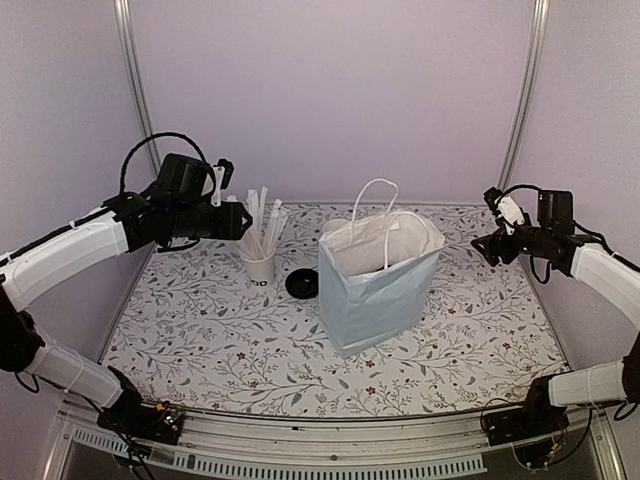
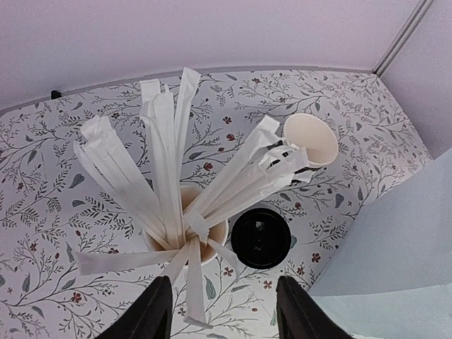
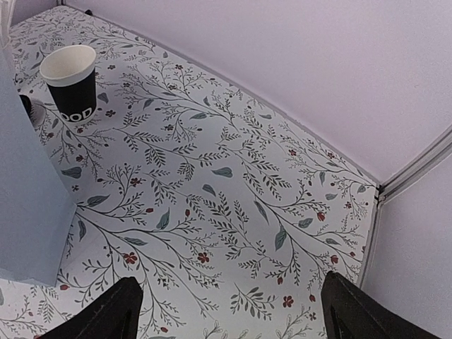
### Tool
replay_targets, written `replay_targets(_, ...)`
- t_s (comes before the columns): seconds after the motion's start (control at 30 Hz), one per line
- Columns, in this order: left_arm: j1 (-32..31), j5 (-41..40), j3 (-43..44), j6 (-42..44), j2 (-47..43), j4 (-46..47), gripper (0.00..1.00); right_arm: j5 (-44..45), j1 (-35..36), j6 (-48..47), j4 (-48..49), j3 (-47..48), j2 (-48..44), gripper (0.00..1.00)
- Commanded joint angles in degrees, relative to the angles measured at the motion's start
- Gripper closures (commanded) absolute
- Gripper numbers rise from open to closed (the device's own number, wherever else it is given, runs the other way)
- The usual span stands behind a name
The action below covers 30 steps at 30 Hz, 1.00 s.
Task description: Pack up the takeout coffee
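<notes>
One takeout coffee cup, black with a cream inside, stands upright on the table behind the pale blue bag (image 1: 380, 280). It shows in the right wrist view (image 3: 70, 88) and in the left wrist view (image 2: 311, 139), and is partly hidden in the top view. No second black cup is in view. My left gripper (image 1: 243, 222) is open and empty, held above the white cup of straws (image 2: 185, 236); its jaws show in the left wrist view (image 2: 222, 314). My right gripper (image 1: 482, 245) is open and empty, raised to the right of the bag, over bare table in its own view (image 3: 229, 311).
The white cup of straws (image 1: 260, 262) stands left of the bag, with a flat black lid (image 1: 301, 284) between them, also in the left wrist view (image 2: 260, 238). The bag stands open with white handles up. Pale walls close the back and both sides.
</notes>
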Motion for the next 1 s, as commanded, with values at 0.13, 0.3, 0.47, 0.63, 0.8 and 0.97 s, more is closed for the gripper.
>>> replay_targets(0.13,1.99,3.9,3.6,0.45,5.44,1.81,0.58,-1.82,0.09,-0.87,0.79,-0.62,-0.6,0.09)
replay_targets(0.3,1.96,5.13,5.36,1.18,7.45,1.93,0.71,-2.01,0.12,-1.03,0.62,-0.72,-0.6,0.09)
replay_targets(0.47,2.0,5.5,5.72,1.98,8.08,1.94,0.89,-2.07,0.12,-1.23,0.54,-0.7,-0.23,0.09)
replay_targets(0.63,1.96,5.64,6.6,2.76,7.63,0.93,1.0,-2.33,0.05,-1.59,0.42,-0.71,0.27,0.1)
replay_targets(0.8,1.91,6.45,9.53,3.36,5.52,-1.29,1.0,-2.24,0.1,-1.6,0.35,-0.73,0.69,0.09)
replay_targets(0.97,1.91,5.9,13.09,4.65,2.62,-3.77,1.0,-1.9,0.08,-1.78,0.39,-0.69,1.16,0.1)
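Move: The straws stand in their cup just in front of the left hand, their middle about 8 cm ahead, 1 cm to its right and some 12 cm below. From that hand, the black lid is 6 cm ahead and 10 cm right, the coffee cup 16 cm ahead and 18 cm right, and the bag 3 cm back and 26 cm right. From the right hand, the straws lie roughly 44 cm left and 6 cm farther out. No grip on a straw can be seen as the left hand shuts its half-open fingers completely beside the bunch. It first eases forward and down towards the straws, about 2 cm each way, drifting some 2 cm to its right, and closes mostly while nearly still; then it rises about 4 cm with the fingers shut. ##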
